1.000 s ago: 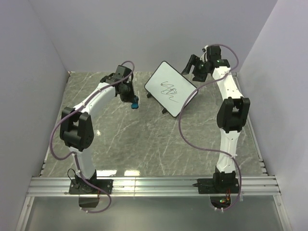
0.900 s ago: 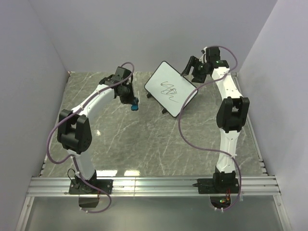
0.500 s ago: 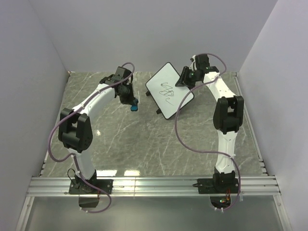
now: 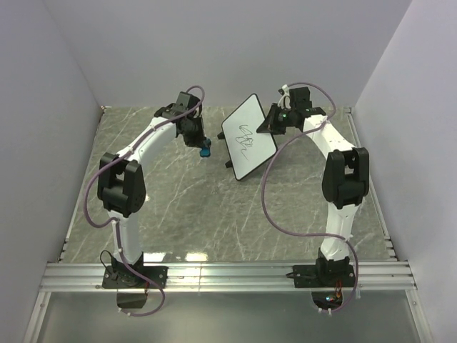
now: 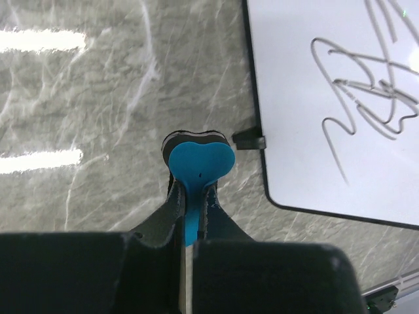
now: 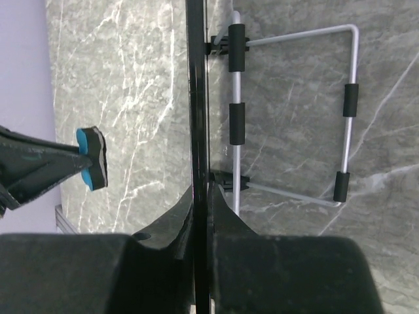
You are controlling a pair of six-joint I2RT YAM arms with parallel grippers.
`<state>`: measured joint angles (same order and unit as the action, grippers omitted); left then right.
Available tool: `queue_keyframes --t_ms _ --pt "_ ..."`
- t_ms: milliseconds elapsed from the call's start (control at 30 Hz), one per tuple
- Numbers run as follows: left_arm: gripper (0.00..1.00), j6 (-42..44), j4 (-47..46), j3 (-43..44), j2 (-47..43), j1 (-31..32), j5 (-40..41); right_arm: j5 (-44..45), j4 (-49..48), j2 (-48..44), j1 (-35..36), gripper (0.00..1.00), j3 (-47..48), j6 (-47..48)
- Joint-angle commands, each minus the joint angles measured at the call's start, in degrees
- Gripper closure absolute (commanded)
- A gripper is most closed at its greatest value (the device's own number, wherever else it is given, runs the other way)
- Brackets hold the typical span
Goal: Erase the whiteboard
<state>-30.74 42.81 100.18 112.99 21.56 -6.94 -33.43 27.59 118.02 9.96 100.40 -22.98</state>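
The whiteboard [image 4: 248,136] stands tilted at the back middle of the table, black scribbles on its white face [image 5: 340,98]. My right gripper [image 4: 273,120] is shut on its upper right edge; the right wrist view has the board edge-on [image 6: 198,98] between the fingers, its wire stand [image 6: 291,114] behind. A small blue eraser [image 4: 205,151] with a black pad is pinched in my shut left gripper [image 4: 199,141], hanging left of the board and apart from it. In the left wrist view the eraser [image 5: 198,160] sits near the board's lower left foot.
The grey marble tabletop [image 4: 200,207] runs between both arms. Grey walls close in the back and sides. An aluminium rail [image 4: 228,275] carries the arm bases at the near edge. Purple cables loop along each arm.
My right gripper came in from the right and closed on the whiteboard's edge, turning the board more upright. The left arm carried the eraser slightly up and right toward the board.
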Motion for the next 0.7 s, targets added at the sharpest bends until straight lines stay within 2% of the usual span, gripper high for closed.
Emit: queue_keyframes --t_ms 0,167,433,667 --pt "1.0 0.33 -0.62 4.14 0.92 0.06 -2.19 1.62 3.44 -0.24 2.61 1.0 -4.94 1.98" --pt "1.0 -0.11 -1.5 4.67 1.79 0.15 -3.52 -4.35 3.17 2.04 5.77 1.0 -5.65 1.45" --pt "1.0 -0.2 -2.64 4.06 1.27 0.32 -4.22 -14.02 2.64 5.03 14.64 1.0 -2.58 0.57" --pt "1.0 -0.28 -5.62 -0.67 -0.05 1.55 -4.57 -13.95 4.21 5.64 18.61 1.0 -2.58 0.57"
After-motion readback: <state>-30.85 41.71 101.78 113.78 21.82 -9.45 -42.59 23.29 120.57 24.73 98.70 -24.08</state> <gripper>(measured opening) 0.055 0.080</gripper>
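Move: My left hand already grips the eraser, which sits some 3 cm below it; the scribble on the whiteboard lies about 13 cm to its right, 3 cm ahead and maybe 5 cm lower. My right hand already pinches the board's right edge. From it the eraser lies about 18 cm left and 6 cm back, some 3 cm lower, while the scribble is about 6 cm left, 3 cm back and 4 cm lower. I keep the whiteboard's edge pinched in my right hand and, after a slow start, sweep it left about 13 cm and back some 8 cm, turning it roughly 20 degrees counter-clockwise, so that its face comes in under the eraser and against it. My left hand keeps its grip on the eraser, easing only a centimetre or so right and slightly up. ##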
